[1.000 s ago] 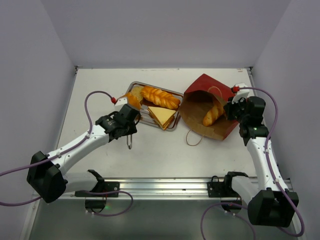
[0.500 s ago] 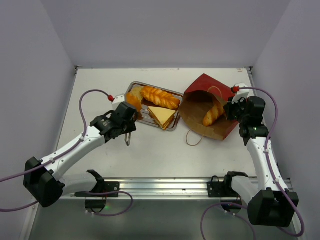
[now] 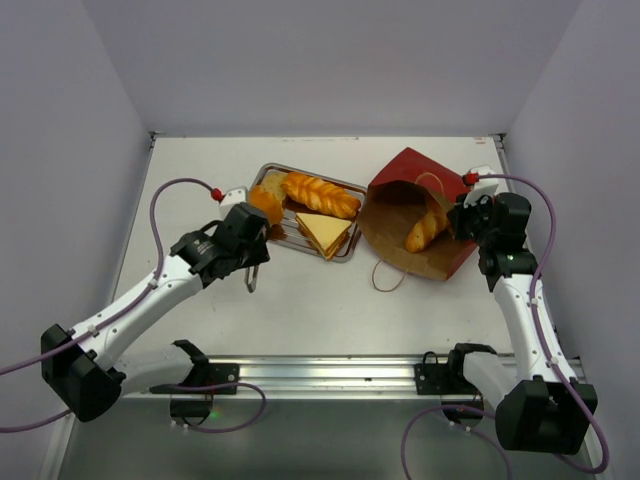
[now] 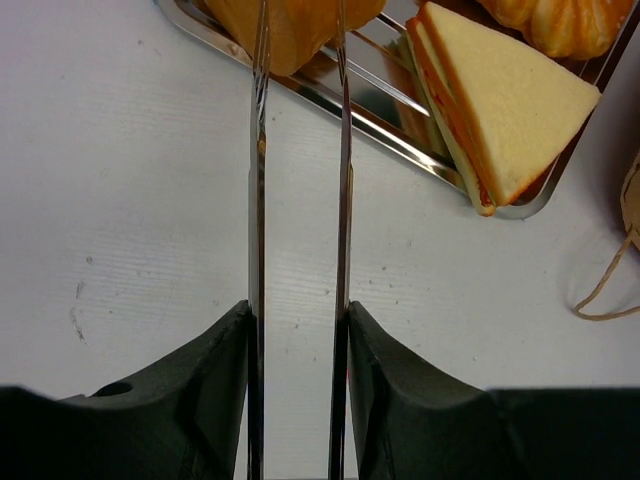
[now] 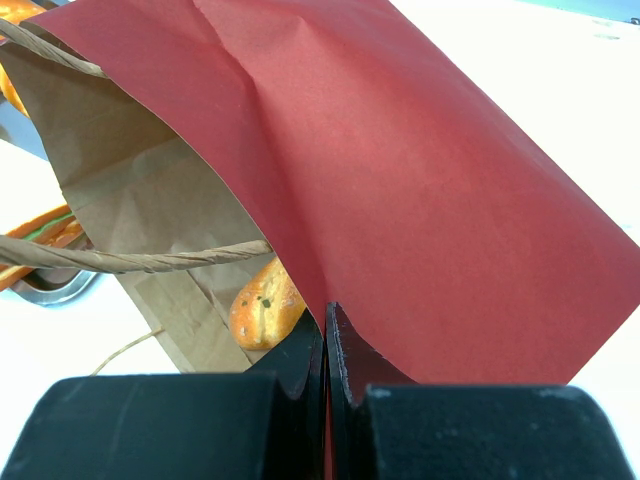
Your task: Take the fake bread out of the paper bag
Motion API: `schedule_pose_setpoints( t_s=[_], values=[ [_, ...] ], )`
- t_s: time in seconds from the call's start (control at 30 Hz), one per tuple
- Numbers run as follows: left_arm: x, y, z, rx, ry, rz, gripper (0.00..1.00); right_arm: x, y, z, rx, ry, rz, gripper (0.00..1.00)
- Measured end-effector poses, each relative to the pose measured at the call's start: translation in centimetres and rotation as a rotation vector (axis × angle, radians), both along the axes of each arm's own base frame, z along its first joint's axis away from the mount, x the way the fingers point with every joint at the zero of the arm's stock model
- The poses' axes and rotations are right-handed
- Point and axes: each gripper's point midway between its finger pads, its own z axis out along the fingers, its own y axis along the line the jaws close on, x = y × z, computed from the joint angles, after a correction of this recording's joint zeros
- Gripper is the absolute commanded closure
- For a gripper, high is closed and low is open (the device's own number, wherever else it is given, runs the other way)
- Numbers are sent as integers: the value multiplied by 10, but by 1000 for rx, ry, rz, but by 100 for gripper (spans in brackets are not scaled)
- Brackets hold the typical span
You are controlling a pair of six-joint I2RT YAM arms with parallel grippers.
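Note:
The paper bag (image 3: 412,168), red outside and brown inside, lies on its side with its mouth facing the tray. A long golden roll of fake bread (image 3: 425,230) lies inside it and also shows in the right wrist view (image 5: 264,305). My right gripper (image 3: 462,220) is shut on the bag's red wall (image 5: 420,200), with the paper pinched between its jaws (image 5: 326,312). A round orange bun (image 3: 262,205) rests on the tray's left end. My left gripper (image 3: 256,222) holds metal tongs; their thin arms (image 4: 299,20) point at that bun (image 4: 300,35) with bare table between them.
The metal tray (image 3: 347,252) also holds a braided loaf (image 3: 320,193) and pale triangular slices (image 3: 323,232), seen close in the left wrist view (image 4: 500,120). A string handle (image 3: 385,275) of the bag trails on the table in front of it. Side walls close in the table.
My left arm has risen a little, and its tongs have spread slightly. The bun stays on the tray. The right arm and bag have not moved.

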Motion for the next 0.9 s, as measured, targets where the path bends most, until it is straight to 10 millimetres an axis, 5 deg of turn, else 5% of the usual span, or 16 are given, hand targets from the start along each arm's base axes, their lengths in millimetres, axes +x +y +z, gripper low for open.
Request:
schedule_pose_setpoints(
  t_s=[0.27,0.43,0.67,0.9],
  values=[
    [-12,-4,27,-58,-28,-69,74,0,0,0,0,1,0,100],
    [-24,-24,50,-159,-63,-230,80,0,0,0,0,1,1,100],
    [-36,-89,73,-356,-104,-512,80,0,1,0,-4,-1,9,100],
    [-71,-190,46,-431,-22,-842,76,-1,3,-1,-14,-1,33,100]
  ],
)
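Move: The left hand holds metal tongs; the last bread, lying in the bag, is about 37 cm to its right, 13 cm ahead and 12 cm below. On the tray, similarly low, the sandwich is some 13 cm right and 12 ahead, the orange bread straight ahead about 19. From the right hand, pinching the bag's edge, the last bread is about 5 cm left, 3 ahead, 16 below. Left hand lifts, swings its tongs some 20 cm right towards the bag, turning 50° clockwise, squeezing them narrower. ##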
